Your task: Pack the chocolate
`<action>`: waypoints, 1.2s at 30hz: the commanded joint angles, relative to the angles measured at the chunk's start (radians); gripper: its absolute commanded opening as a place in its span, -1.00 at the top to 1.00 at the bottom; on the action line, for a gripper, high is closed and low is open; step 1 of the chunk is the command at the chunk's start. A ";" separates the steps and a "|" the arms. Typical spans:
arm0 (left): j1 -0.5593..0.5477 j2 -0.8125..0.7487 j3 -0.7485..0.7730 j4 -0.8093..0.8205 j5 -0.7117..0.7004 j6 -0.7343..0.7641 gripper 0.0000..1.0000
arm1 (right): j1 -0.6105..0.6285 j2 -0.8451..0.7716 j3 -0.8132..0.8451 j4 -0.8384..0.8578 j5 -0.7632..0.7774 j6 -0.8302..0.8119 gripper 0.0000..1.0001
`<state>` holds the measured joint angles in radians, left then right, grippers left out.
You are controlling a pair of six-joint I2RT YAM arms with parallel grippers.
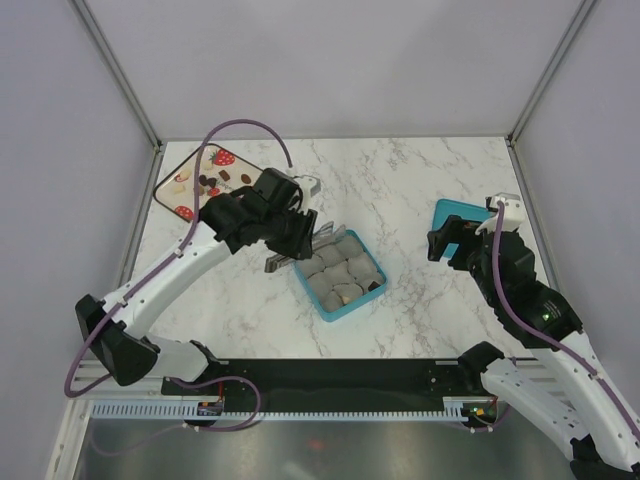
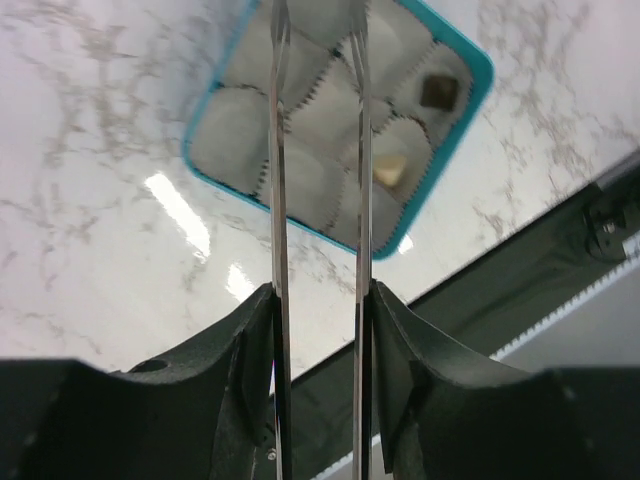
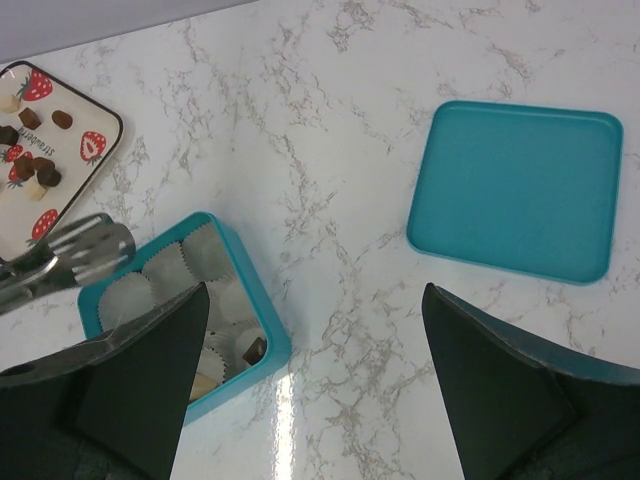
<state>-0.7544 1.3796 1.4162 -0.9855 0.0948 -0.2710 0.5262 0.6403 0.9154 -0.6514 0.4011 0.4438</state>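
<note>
Several chocolate pieces [image 1: 205, 180] lie on the strawberry-print tray [image 1: 176, 196] at the back left, seen also as chocolate pieces [image 3: 30, 170] in the right wrist view. The teal box [image 1: 327, 303] of paper cups holds a dark piece [image 2: 437, 91] and a cream piece [image 2: 390, 170]. My left gripper [image 1: 305, 232] [image 2: 320, 290] is shut on metal tongs [image 2: 281, 150], whose two blades stand apart above the box with nothing between them. My right gripper [image 1: 460, 240] [image 3: 310, 300] hangs open over bare marble, right of the box.
A teal lid [image 3: 515, 190] lies flat at the right, just behind the right gripper. A black rail [image 1: 330, 375] runs along the table's near edge. Grey walls close in the table on three sides.
</note>
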 commanded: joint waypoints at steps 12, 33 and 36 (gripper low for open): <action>0.533 0.012 -0.071 0.091 -0.127 0.018 0.03 | 0.001 -0.037 -0.026 0.024 0.001 -0.008 -0.93; 0.606 0.187 -0.129 0.185 -0.270 -0.071 0.00 | 0.000 -0.030 -0.064 0.079 0.002 -0.033 -0.93; 0.625 0.210 -0.117 0.205 -0.216 -0.063 -0.01 | 0.000 -0.030 -0.070 0.085 -0.001 -0.036 -0.94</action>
<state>-0.1509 1.5749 1.2694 -0.8326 -0.1459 -0.3084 0.5262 0.6109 0.8520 -0.6106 0.3973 0.4217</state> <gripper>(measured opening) 0.503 0.968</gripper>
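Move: Some 31 cm ahead of the left hand, 18 cm to its left and 20 cm below lies the dark-brown chocolate cluster near the tray's near corner. A round brown chocolate lies about 9 cm beyond it, and the black chocolates lie some 8 cm farther out and 13 cm left of it. The blue box is 8 cm ahead of the left hand, 13 cm to its right. From the right hand the cluster lies about 34 cm ahead and 63 cm to the left. Swinging away from the blue box, the left arm carries the still-gripped tongs about 20 cm left and 12 cm forward to the strawberry tray, level at first, then sinking some 10 cm. The wrist turns roughly 45 degrees counter-clockwise, so the tongs point outward towards the dark-brown chocolate cluster; the fingers hold their opening. ##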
